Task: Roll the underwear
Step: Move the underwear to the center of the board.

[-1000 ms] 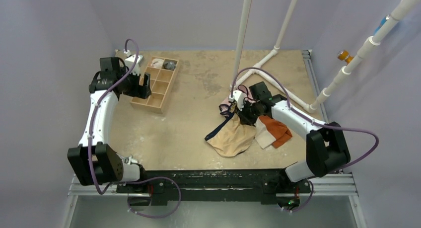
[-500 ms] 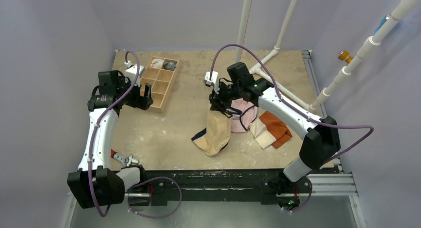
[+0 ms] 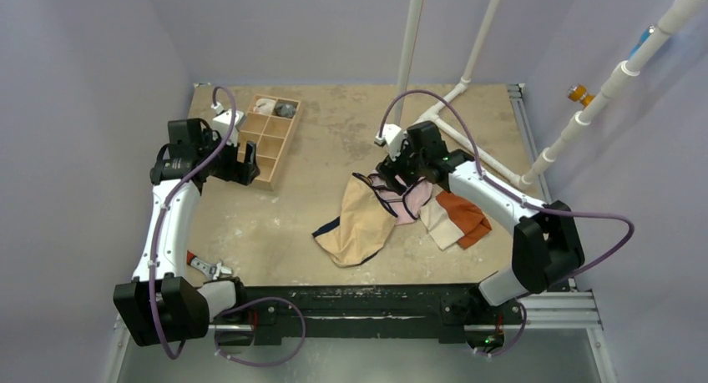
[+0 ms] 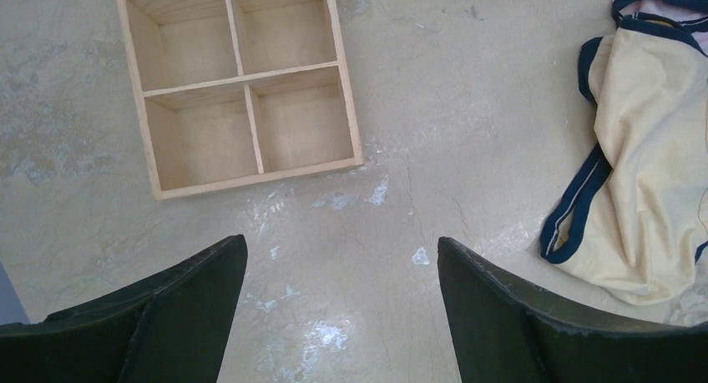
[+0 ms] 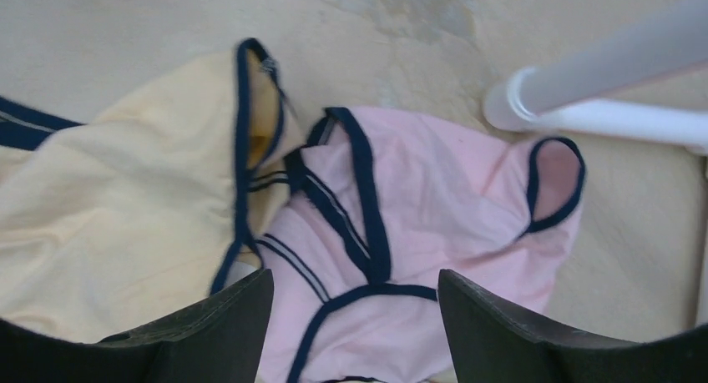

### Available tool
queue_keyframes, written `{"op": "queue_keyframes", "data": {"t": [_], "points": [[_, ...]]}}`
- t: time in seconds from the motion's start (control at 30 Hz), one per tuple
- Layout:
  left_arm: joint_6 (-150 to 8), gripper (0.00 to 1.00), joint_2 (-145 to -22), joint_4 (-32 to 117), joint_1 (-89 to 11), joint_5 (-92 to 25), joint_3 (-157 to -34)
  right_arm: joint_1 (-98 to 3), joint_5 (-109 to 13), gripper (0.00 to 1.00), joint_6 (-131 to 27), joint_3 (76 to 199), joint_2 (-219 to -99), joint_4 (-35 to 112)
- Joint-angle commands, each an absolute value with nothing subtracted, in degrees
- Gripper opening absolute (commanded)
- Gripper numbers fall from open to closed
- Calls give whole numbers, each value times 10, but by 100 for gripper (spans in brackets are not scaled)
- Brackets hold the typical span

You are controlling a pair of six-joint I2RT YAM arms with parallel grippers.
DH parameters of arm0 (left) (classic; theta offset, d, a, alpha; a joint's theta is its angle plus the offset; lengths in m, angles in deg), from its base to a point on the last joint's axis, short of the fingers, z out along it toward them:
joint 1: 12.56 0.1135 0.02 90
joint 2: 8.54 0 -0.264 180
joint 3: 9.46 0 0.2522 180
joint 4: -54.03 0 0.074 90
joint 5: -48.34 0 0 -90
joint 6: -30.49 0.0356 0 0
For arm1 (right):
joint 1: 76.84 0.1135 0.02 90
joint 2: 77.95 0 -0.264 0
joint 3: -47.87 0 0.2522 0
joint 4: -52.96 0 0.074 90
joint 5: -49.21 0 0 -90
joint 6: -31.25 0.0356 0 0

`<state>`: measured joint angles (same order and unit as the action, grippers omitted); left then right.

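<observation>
The underwear [image 3: 361, 225] is tan-beige with navy edging and lies crumpled mid-table, its top edge raised in a loose fold [image 5: 125, 199]; its lower end also shows in the left wrist view [image 4: 647, 191]. My right gripper [image 3: 397, 169] hovers open above the underwear's upper right edge and the pink briefs [image 5: 434, 224], with nothing between its fingers [image 5: 217, 325]. My left gripper [image 4: 342, 316] is open over bare table, near the wooden tray [image 3: 261, 139], far left of the underwear.
Pink briefs [image 3: 411, 196] lie against the underwear's right side. Orange and cream folded cloths [image 3: 455, 217] lie further right. White pipes [image 3: 455, 124] stand and run behind the right gripper. The compartment tray [image 4: 242, 83] holds small items in its far cells.
The right gripper opened and let go of the underwear, which dropped flat onto the table; the gripper is now higher and a little further back. The left arm barely moved.
</observation>
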<state>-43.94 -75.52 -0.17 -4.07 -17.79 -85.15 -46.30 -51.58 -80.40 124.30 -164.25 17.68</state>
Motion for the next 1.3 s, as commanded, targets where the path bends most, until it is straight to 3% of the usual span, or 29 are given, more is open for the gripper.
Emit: {"op": "queue_keyframes", "data": {"t": [0.0, 0.43, 0.6, 0.77, 1.27], "points": [[-447, 84, -756, 25, -40, -150, -845, -515, -458, 70, -776, 1233, -1652, 220], [-452, 84, -744, 20, -40, -134, -840, -522, -436, 67, -783, 1228, -1787, 260], [-451, 84, -742, 21, -40, -134, -841, -527, -421, 39, -793, 1215, -1796, 257], [-448, 83, -739, 21, -40, -134, -838, -564, -410, 0, -816, 1198, -1792, 238], [-439, 84, -731, 32, -40, -143, -817, -765, -373, 0, -897, 1142, -1647, 205]]}}
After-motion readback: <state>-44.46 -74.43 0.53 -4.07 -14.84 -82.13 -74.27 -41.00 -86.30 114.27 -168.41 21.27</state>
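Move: The pink underwear's middle lies about 11 cm below the open right hand, some 2 cm farther out and 2 cm to its right. The cream underwear lies 8 cm nearer the base and 12 cm to that hand's left; the orange-and-white cloth is 7 cm back and 17 cm right, and the pipe corner 14 cm ahead, 2 cm left. From the left hand, the pink underwear is roughly 45 cm right, 3 cm ahead and 17 cm down. The right fingers shut on the pink underwear near its navy trim and drag it some 17 cm to the right, away from the cream underwear, turning about 20 degrees clockwise and lifting slightly at the end. To get there, the open hand first swings right and forward a few centimetres, then drops about 10 cm onto the cloth. ##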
